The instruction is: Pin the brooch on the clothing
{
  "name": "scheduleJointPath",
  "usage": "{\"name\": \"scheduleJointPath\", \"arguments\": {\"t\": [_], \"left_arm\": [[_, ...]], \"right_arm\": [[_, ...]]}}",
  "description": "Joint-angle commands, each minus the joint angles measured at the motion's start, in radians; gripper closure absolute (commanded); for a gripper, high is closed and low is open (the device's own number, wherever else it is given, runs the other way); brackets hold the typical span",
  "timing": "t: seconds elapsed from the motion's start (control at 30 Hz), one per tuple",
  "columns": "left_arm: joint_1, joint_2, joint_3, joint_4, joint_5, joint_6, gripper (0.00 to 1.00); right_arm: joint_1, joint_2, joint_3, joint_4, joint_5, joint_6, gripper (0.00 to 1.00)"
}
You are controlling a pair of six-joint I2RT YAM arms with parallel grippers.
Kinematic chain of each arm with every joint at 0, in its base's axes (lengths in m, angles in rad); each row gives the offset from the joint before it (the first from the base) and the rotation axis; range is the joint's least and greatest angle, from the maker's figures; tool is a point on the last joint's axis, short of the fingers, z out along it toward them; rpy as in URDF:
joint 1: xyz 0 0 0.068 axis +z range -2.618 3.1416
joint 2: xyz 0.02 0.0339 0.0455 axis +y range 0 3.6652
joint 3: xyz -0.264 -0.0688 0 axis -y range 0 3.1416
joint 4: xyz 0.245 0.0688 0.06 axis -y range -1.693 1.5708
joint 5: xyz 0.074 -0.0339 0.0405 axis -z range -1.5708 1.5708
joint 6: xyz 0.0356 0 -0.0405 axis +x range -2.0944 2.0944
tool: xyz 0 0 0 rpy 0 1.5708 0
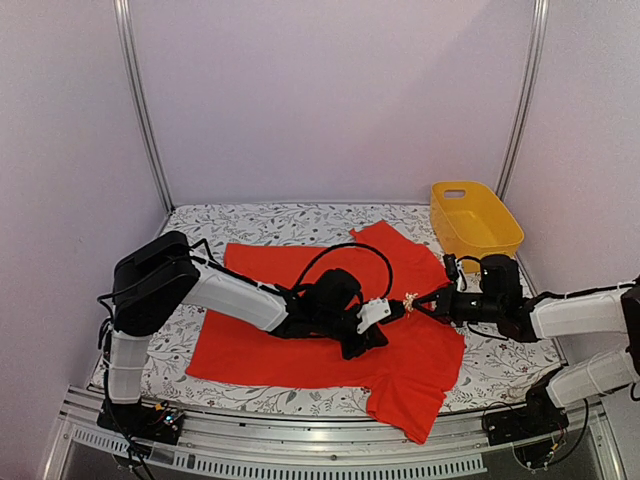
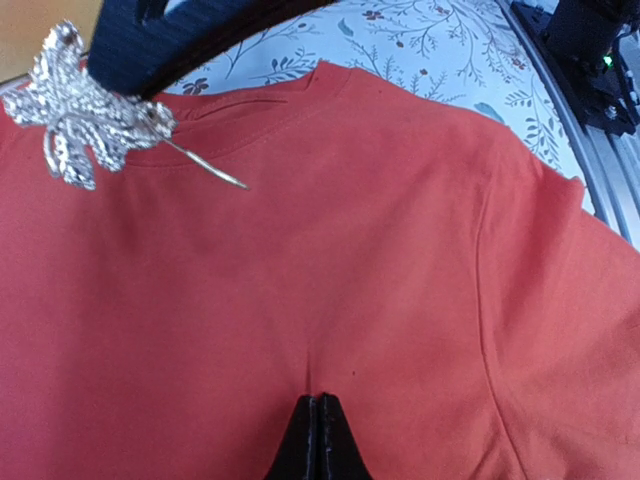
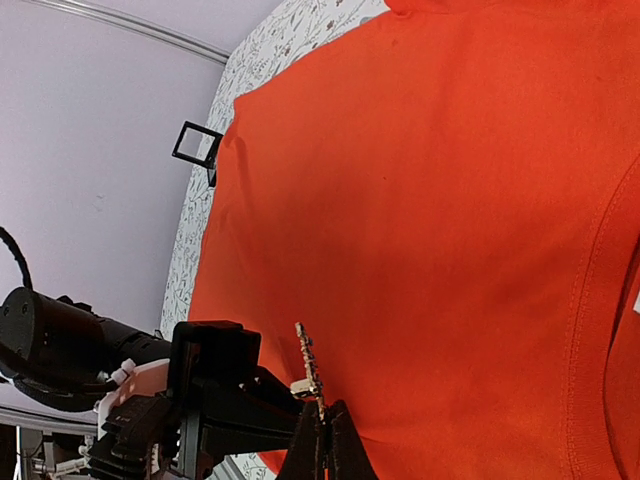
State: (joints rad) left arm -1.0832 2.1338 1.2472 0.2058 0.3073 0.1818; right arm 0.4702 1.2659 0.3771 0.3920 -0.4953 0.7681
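Observation:
The clothing [image 1: 300, 330], a red-orange T-shirt, lies spread flat on the table. My left gripper [image 2: 320, 405] rests on the chest of the clothing [image 2: 380, 260], shut, with a small crease of cloth rising from its tips. In the top view the left gripper [image 1: 392, 310] sits just left of the right one. My right gripper [image 3: 324, 412] is shut on the brooch [image 3: 310, 362], a glittery silvery-gold cluster held just above the cloth. Near the collar, the brooch [image 2: 85, 115] has its pin swung open and pointing down-right. From above, the right gripper [image 1: 418, 303] and brooch [image 1: 408, 299] are over the right part of the shirt.
A yellow basket [image 1: 475, 215] stands at the back right of the floral table [image 1: 200, 225]. A small black square box [image 3: 197, 145] lies beside the far edge of the clothing [image 3: 420, 200]. Metal frame posts rise at the back corners.

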Motion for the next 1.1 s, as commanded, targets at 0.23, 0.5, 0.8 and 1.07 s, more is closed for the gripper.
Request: {"name": "scheduleJointPath", "arguments": {"t": [0.23, 0.5, 0.8, 1.07], "left_arm": [[0.005, -0.022, 0.017, -0.012, 0.025, 0.021, 1.00], [0.006, -0.011, 0.009, 0.048, 0.039, 0.026, 1.00], [0.009, 0.000, 0.024, 0.039, 0.060, 0.056, 1.00], [0.015, -0.002, 0.026, 0.041, 0.067, 0.051, 1.00]], "right_arm": [[-0.001, 0.151, -0.033, 0.183, -0.081, 0.081, 1.00], [-0.001, 0.274, 0.019, 0.213, -0.156, 0.083, 1.00], [0.009, 0.266, 0.002, 0.194, -0.170, 0.098, 1.00], [0.026, 0.308, 0.033, 0.200, -0.183, 0.097, 1.00]]}}
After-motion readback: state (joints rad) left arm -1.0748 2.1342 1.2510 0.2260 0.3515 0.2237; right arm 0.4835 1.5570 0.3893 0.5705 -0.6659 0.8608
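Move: The right gripper holds the brooch; the cloth pinched in the left fingertips lies about 6 cm back, 5 cm to the right hand's left and 7 cm below it. From the right hand, the neckline label is some 4 cm ahead, 5 cm right and 9 cm below; the yellow bin stands roughly 22 cm ahead and 14 cm right, 5 cm lower. From the left hand, the brooch is about 6 cm ahead, 4 cm right and 7 cm above. Lower the right gripper about 5 cm with the brooch still pinched, already easing left, then carry on left and slightly back, some 2.5 cm left in all, so the bare pin closes in on the cloth at the left fingertips. Tip the fingers down by roughly 10 degrees on the way. Keep the left gripper shut on its fold, nearly still. ##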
